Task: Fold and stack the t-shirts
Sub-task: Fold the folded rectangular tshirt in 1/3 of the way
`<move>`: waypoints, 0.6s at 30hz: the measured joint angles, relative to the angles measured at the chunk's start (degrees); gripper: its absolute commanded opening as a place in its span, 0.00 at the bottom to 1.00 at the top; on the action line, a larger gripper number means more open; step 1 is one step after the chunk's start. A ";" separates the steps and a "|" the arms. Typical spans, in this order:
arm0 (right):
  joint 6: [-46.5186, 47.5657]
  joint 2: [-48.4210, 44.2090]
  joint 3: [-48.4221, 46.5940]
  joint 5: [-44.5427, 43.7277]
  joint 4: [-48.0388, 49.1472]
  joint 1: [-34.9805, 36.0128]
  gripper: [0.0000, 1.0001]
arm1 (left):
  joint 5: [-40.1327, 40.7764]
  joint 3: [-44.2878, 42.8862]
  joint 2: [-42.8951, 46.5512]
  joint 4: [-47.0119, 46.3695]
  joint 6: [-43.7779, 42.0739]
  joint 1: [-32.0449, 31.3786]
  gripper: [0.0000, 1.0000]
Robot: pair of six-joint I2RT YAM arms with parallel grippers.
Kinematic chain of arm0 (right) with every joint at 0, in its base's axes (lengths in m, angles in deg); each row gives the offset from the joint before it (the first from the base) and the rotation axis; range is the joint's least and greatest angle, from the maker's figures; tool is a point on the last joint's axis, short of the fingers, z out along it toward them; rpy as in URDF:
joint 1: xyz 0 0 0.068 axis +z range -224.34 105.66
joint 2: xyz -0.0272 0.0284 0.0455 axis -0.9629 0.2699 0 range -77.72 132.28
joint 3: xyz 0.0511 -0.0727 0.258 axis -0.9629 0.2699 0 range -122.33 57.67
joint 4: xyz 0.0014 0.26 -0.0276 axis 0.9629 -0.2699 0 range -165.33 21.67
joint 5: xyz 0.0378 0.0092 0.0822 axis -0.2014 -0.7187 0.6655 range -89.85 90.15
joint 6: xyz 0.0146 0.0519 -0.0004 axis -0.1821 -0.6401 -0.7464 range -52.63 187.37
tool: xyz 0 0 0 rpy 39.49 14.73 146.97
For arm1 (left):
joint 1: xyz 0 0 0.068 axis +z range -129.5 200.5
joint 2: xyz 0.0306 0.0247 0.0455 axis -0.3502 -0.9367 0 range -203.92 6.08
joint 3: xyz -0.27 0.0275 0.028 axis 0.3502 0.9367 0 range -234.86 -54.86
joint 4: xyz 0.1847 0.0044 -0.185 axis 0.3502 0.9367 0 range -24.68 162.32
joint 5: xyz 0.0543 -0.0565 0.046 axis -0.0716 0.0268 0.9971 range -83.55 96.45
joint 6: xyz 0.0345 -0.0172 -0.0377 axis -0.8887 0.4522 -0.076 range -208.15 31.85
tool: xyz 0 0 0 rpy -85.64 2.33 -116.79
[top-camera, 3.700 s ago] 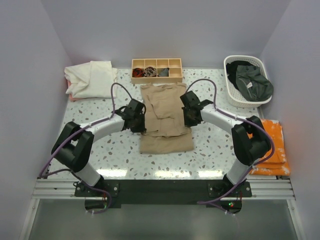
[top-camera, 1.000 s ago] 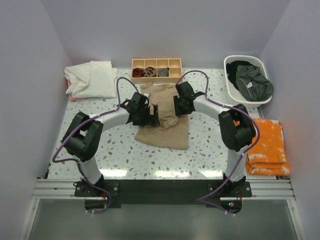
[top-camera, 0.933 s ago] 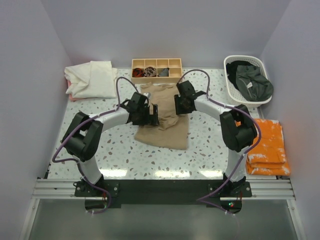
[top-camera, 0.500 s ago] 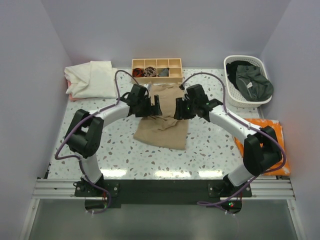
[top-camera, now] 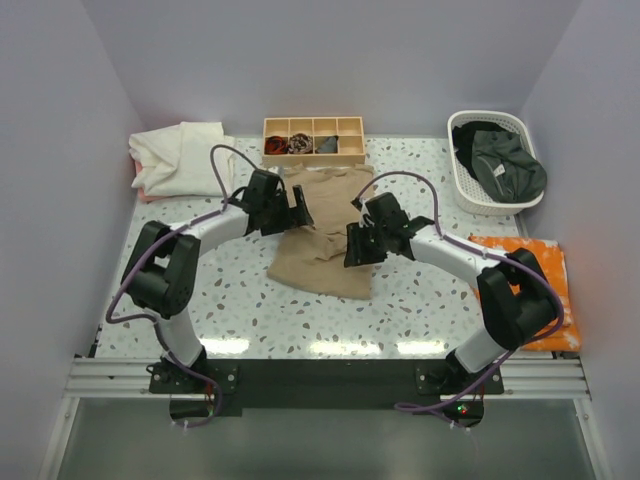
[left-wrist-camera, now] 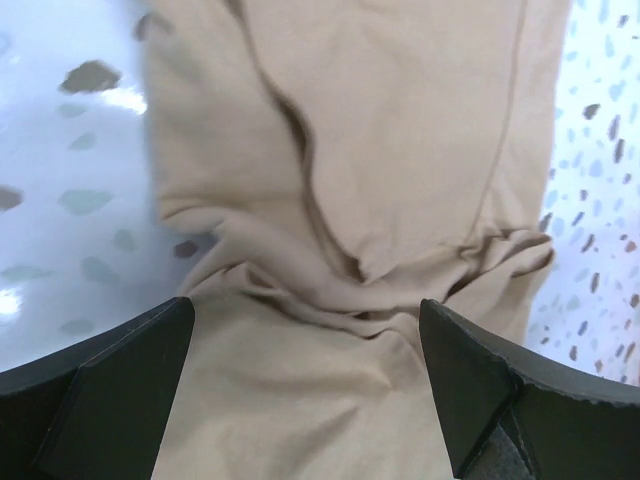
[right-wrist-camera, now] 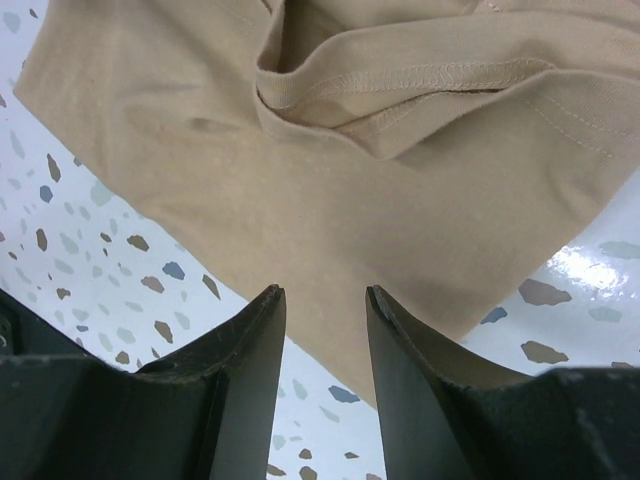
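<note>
A tan t-shirt (top-camera: 322,240) lies partly folded and rumpled in the middle of the table, with bunched folds across its middle (left-wrist-camera: 380,290). My left gripper (top-camera: 298,211) hovers over the shirt's far left part, its jaws wide open (left-wrist-camera: 305,305) and nothing between them. My right gripper (top-camera: 351,249) is low over the shirt's near right edge (right-wrist-camera: 400,250), open (right-wrist-camera: 322,292) with an empty gap. A cream-white t-shirt (top-camera: 182,158) lies folded at the back left. Dark green and black t-shirts (top-camera: 505,162) sit in the basket.
A white basket (top-camera: 467,192) stands at the back right. A wooden divided tray (top-camera: 313,139) with small dark items sits at the back centre. Folded orange cloth (top-camera: 545,275) lies at the right edge. Walls close in on three sides.
My right gripper shifted slightly left, staying over the shirt's right side. My left gripper shifted slightly toward the back left. Since the earliest frame the shirt has become more rumpled.
</note>
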 measured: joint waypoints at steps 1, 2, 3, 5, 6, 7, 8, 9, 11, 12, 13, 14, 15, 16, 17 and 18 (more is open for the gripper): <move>-0.02 0.02 0.15 0.00 0.26 0.00 0.42 | 1.05 1.44 0.92 0.02 0.00 0.22 1.00; -0.02 0.13 0.15 -0.07 0.63 0.00 0.42 | 1.97 2.91 1.99 0.37 0.02 0.33 1.00; 0.00 0.39 0.13 -0.11 1.09 0.00 0.41 | 2.93 4.22 3.04 0.79 0.02 0.33 1.00; 0.02 1.92 -0.63 -0.17 1.66 0.00 0.41 | 4.61 6.40 5.09 1.53 0.00 0.33 1.00; 0.02 3.19 -1.46 -0.15 1.68 0.00 0.41 | 5.25 7.45 6.03 1.62 0.00 0.28 1.00; 0.02 4.44 -2.23 -0.13 1.75 0.00 0.41 | 5.66 8.66 7.17 1.62 -0.02 0.28 1.00; 0.02 5.40 -2.69 -0.07 1.90 0.00 0.41 | 5.90 9.70 8.20 1.77 -0.02 0.28 1.00; 0.00 5.75 -2.75 -0.04 2.05 0.09 0.41 | 6.23 11.50 9.92 1.77 -0.07 0.26 1.00; -0.22 5.68 -2.62 -0.02 1.81 0.35 0.41 | 6.49 14.16 13.18 2.54 -0.15 0.15 1.00; -0.28 5.64 -2.62 -0.02 1.84 0.48 0.41 | 6.49 15.13 14.58 2.80 -0.15 0.15 1.00; -0.44 5.55 -2.43 -0.04 1.99 0.72 0.41 | 6.45 16.55 16.55 2.75 -0.13 0.04 1.00; -0.55 5.33 -1.81 -0.07 2.08 1.07 0.41 | 6.34 17.62 18.14 2.89 -0.13 -0.04 1.00; -0.66 5.07 -1.22 -0.07 2.03 1.29 0.41 | 6.12 18.67 19.43 2.67 -0.11 -0.24 1.00; -0.83 4.63 -0.22 -0.22 1.99 1.62 0.40 | 5.97 20.33 20.87 2.25 -0.04 -0.57 1.00; -1.01 4.20 0.87 -0.46 1.77 2.01 0.40 | 5.84 20.74 21.14 2.25 0.00 -0.83 1.00; -1.09 3.93 1.86 -0.57 1.40 2.38 0.40 | 5.81 22.08 21.57 1.77 0.11 -1.53 1.00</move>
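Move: The t-shirt's near left corner lies about 12 cm back and 7 cm left of the open left hand, some 4 cm lower; the bunched fold across its middle is roughly 5 cm back and 6 cm right of that hand, the wooden tray about 20 cm ahead and 4 cm right. From the right hand, the near right corner is about 9 cm back and 3 cm right, some 4 cm below, the bunched fold about 2 cm ahead and 7 cm left. The left hand, still wide open, draws back some 9 cm and 5 cm to the left beside the t-shirt, leaving the bunched middle for the near left corner, at nearly the same height with just a small dip and rise on the way. The right hand, its half-closed fingers keeping their gap, edges forward a little, then turns back towards the near right corner and sinks about 3 cm in all, ending close over the near part of the cloth; whether it touches can't be made out. ##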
